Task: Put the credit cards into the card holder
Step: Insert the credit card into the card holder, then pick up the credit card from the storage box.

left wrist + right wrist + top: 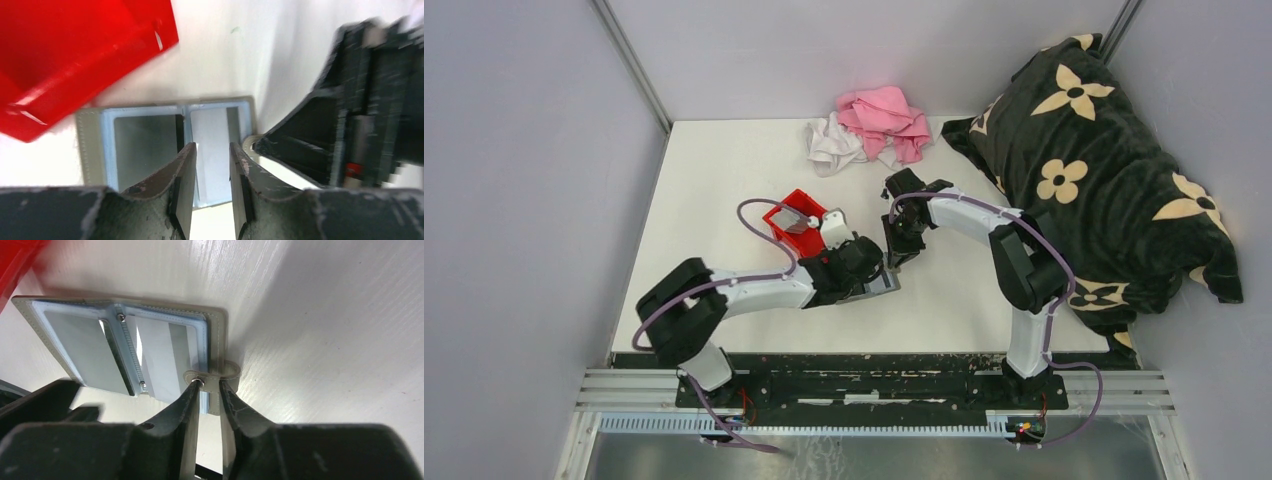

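Observation:
The card holder (216, 325) lies open and flat on the white table, bluish inside, just right of the red bin. A grey credit card (82, 347) fills its left pocket and a paler one (160, 357) sits in the right pocket. My right gripper (210, 382) is slightly open at the holder's snap strap (214, 372), with both tips touching it. My left gripper (213, 146) hovers open over the right pocket (212, 130) with a narrow gap and nothing between the fingers. From above, both grippers meet over the holder (882, 287).
The red bin (789, 212) stands just left of the holder with a small grey flat piece (796, 222) inside. Pink and white cloths (874, 125) lie at the back. A black flowered cushion (1094, 170) fills the right side.

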`<state>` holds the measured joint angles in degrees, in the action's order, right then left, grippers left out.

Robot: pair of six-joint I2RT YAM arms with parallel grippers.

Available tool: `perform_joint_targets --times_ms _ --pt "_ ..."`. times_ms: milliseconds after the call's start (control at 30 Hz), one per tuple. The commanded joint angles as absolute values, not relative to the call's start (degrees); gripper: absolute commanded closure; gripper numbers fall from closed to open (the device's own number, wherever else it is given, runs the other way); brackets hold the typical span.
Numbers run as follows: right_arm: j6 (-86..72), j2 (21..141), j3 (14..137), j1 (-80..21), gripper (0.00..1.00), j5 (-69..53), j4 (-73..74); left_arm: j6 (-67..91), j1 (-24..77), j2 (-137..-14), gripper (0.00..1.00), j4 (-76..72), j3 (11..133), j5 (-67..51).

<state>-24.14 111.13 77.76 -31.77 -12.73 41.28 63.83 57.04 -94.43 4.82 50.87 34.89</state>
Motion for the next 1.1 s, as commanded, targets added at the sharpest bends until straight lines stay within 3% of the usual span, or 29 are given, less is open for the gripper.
perform_joint_targets --times_ms 0,167,433,833,1067 --pt "-24.08 106.34 81.38 -32.21 0.7 -11.47 41.19 62.09 56.92 -82.29 0.6 8.73 49.69 44.75" --pt "-23.26 103.0 85.51 -33.46 0.6 -12.42 38.51 66.94 56.23 -70.7 0.48 14.7 44.7 50.57" --pt "-16.25 108.39 100.81 -38.88 0.53 -12.42 38.81 76.63 51.05 -59.23 0.42 23.6 38.58 52.81" --pt "-14.37 129.28 128.29 -42.13 0.51 -19.58 41.76 75.8 35.22 -54.91 0.39 18.38 32.51 42.05" --pt "-14.89 135.08 133.82 -42.4 0.47 -20.34 38.1 73.71 28.64 -58.26 0.37 14.59 32.07 37.92"
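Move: The cards stand in the red box about 23 cm to the right hand's left and 10 cm ahead, some 3 cm higher than its fingertips; the box's middle is 3 cm nearer and 3 cm right of them, the white cloth 16 cm beyond and 8 cm right. The open card holder's middle lies 7 cm left, 3 cm back. From the left hand, the box is 15 cm left and 8 cm ahead, the holder just under it, 2 cm back and 2 cm left. The right fingers come free of the holder's strap, opening wider, and the hand sweeps left about 20 cm and forward 10 towards the cards, arching up some 16 cm before sinking 5, tilting its fingertips forward. Meanwhile the left hand lifts off over the holder and swings about 23 cm left to the near-left side of the red box, rising 11 cm then sinking back 5, opening and turning about 35 degrees counter-clockwise. ##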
